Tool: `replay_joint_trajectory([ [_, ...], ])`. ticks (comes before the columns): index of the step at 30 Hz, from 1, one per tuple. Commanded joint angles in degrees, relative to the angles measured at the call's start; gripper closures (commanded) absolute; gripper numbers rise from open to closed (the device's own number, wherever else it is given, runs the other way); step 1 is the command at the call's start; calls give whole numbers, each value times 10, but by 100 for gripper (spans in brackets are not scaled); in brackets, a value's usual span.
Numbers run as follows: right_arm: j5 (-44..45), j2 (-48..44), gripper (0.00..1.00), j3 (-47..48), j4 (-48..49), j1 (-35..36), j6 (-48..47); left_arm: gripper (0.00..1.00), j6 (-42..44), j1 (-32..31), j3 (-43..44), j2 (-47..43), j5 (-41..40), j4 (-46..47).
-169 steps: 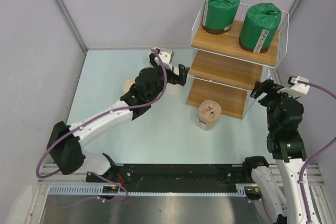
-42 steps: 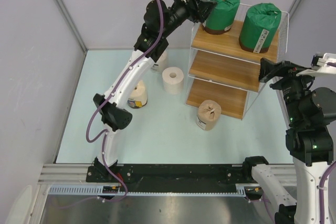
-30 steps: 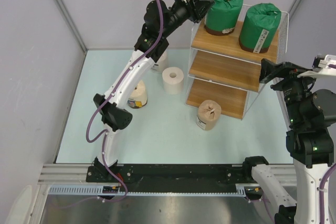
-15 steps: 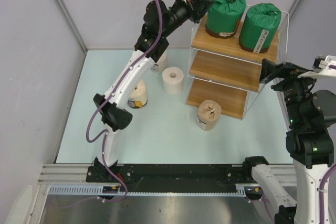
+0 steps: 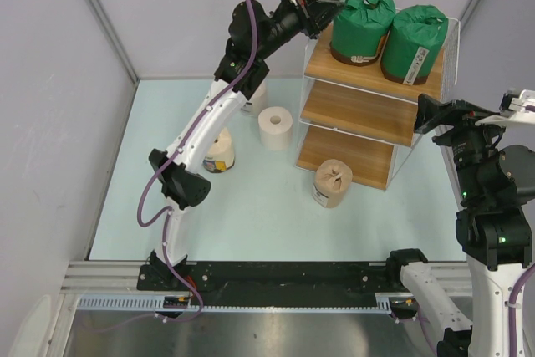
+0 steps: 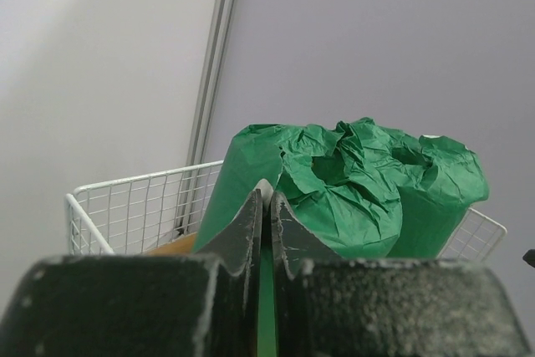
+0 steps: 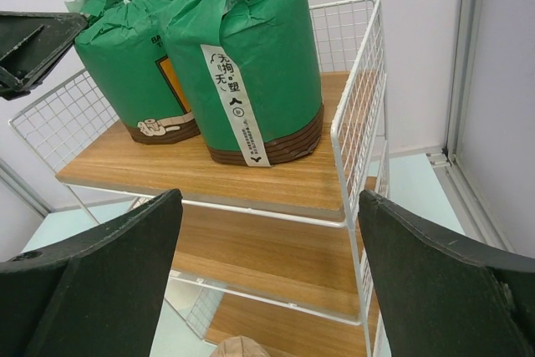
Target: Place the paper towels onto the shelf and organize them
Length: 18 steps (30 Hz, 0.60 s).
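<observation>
Two green-wrapped paper towels stand side by side on the top board of the shelf: the left one touches the right one. My left gripper is shut, its tips against the left green roll's side, with nothing held. My right gripper hovers open at the shelf's right side, facing the boards, nothing between its fingers. On the table lie a tan roll before the bottom board, a bare white roll and a labelled roll.
Another roll is partly hidden behind the left arm. The shelf's middle and bottom boards hold nothing. A white wire rail rims the top board. Grey walls close in the back and sides.
My left gripper closed and pushed the left green roll to the right until it met the other green roll. The right arm has risen.
</observation>
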Motion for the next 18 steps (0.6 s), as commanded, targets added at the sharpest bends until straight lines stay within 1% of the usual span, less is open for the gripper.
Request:
replay_joint_trajectory([
  [1, 4, -6, 9, 0, 2, -1, 0, 96, -23, -4, -2, -40, 36, 6],
  [9, 5, -7, 9, -1, 3, -1, 3, 97, -24, -4, -34, -64, 46, 1],
  [11, 5, -6, 9, -1, 2, -1, 5, 78, -22, -4, -41, -68, 47, 5],
  [12, 4, -6, 9, -1, 2, -2, 5, 73, -21, -4, -45, -71, 46, 6],
  [14, 5, -7, 9, -2, 1, -1, 5, 51, -20, -3, -49, -76, 43, 7],
  [16, 5, -9, 9, -2, 1, -1, 4, 37, -20, -3, -55, -80, 41, 10],
  [18, 6, -9, 9, -2, 2, -2, 3, 28, -26, -1, -62, -83, 42, 21],
])
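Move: The left hand's nearly shut fingers are at the upper left side of the left green paper towels on the shelf top; that pack's middle lies about 5 cm to the hand's right, 1 cm ahead and 4 cm below. The right green pack stands close beyond it, roughly 14 cm to the hand's right, 3 cm back and likewise 4 cm lower. From the idle right hand, the left pack is some 18 cm ahead, 17 cm to the left and slightly higher. Easing straight back by about 2 cm, slowly at first and then faster, the left hand starts out still pinching the wrapper at the left pack's upper left side, then spreads its fingers from almost shut to about two-thirds open and lets go of the wrapper. The wrist hardly turns, and the height stays the same. ##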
